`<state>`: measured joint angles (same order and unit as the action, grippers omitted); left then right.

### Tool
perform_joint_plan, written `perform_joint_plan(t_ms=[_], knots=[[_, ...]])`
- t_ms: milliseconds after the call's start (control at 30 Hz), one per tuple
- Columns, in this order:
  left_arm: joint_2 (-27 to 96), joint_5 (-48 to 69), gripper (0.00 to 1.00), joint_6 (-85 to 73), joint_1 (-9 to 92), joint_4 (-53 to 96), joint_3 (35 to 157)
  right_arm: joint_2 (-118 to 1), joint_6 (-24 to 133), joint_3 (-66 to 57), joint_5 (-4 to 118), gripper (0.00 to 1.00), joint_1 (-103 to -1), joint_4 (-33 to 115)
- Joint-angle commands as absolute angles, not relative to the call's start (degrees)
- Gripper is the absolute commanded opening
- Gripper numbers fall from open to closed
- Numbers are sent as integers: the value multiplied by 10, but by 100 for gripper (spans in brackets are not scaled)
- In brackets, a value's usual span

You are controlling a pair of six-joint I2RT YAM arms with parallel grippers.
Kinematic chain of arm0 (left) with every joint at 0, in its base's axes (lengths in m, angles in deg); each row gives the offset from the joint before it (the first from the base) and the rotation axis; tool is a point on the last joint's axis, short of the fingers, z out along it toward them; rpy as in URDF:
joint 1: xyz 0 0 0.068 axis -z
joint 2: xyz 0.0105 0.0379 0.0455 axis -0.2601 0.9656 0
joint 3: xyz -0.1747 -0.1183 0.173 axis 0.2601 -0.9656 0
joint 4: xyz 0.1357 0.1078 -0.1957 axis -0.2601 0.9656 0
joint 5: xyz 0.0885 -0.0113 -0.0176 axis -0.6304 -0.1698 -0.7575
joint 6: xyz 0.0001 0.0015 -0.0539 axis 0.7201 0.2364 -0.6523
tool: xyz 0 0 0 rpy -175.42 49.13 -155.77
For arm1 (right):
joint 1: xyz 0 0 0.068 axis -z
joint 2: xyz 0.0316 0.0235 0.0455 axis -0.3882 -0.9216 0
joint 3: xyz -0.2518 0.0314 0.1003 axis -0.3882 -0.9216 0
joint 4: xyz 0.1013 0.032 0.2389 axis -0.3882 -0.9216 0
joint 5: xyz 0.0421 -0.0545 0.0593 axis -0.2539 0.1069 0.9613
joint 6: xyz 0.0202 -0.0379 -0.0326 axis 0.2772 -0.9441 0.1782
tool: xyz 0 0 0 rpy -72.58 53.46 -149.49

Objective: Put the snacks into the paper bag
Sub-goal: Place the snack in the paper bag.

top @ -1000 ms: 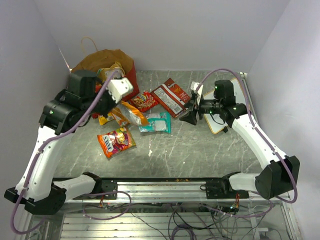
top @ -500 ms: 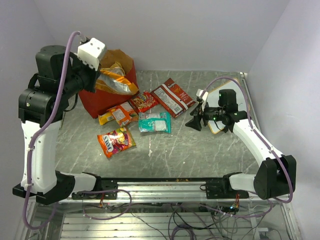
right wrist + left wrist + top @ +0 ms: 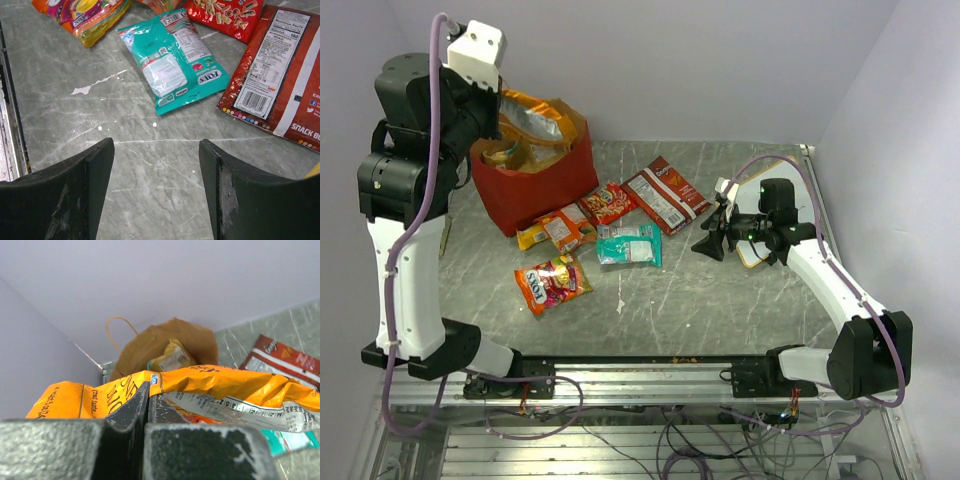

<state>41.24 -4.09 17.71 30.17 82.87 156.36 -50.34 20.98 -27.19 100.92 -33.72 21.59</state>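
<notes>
My left gripper (image 3: 498,108) is raised high at the back left, shut on the edge of the big orange chips bag (image 3: 532,114) (image 3: 225,382), which hangs over the mouth of the red paper bag (image 3: 542,192). In the left wrist view the paper bag's brown inside (image 3: 150,342) holds a gold packet (image 3: 172,356). On the table lie a red packet (image 3: 610,202), a brown-red packet (image 3: 663,195), a teal packet (image 3: 630,245) (image 3: 172,57), an orange-yellow one (image 3: 555,230) and a multicolour one (image 3: 552,283). My right gripper (image 3: 710,240) (image 3: 156,150) hovers open, right of the teal packet, nothing between its fingers.
A white board with an orange edge (image 3: 760,255) lies under my right arm at the right. Walls close the table at the back and both sides. A metal rail (image 3: 640,375) runs along the near edge.
My left arm has risen higher with the orange chips bag and carried it over the paper bag's mouth. The right gripper has drawn back slightly to the right.
</notes>
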Motion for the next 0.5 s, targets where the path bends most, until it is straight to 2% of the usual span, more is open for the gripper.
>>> perform_joint_plan(t_ms=[0, 467], knots=[[432, -80, 7, 168, 288, 744, 1608, -489, 205, -279, 1020, 69, -332, 227], [523, -92, 7, 173, 250, 652, 1598, -486, 204, -288, 1022, 68, -329, 228]])
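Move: The orange snack already hangs from the shut left fingers, high up. The paper bag it is taken to stands about 22 cm ahead, 6 cm to the right, its middle some 35 cm below. On the table roughly 50 cm down, the orange packet by the bag lies about 16 cm ahead and 10 cm right, the red packet 24 cm ahead and 21 cm right. From the right hand the bag is about 26 cm ahead, 44 cm left and 3 cm lower. The orange snack, still pinched, is carried high and forward towards the paper bag by the left hand, about 7 cm in a quickening sweep that also drifts some 2 cm left. The hand first rises about 2 cm, then starts to sink, while the wrist turns roughly 10 degrees counter-clockwise and tips up slightly. ##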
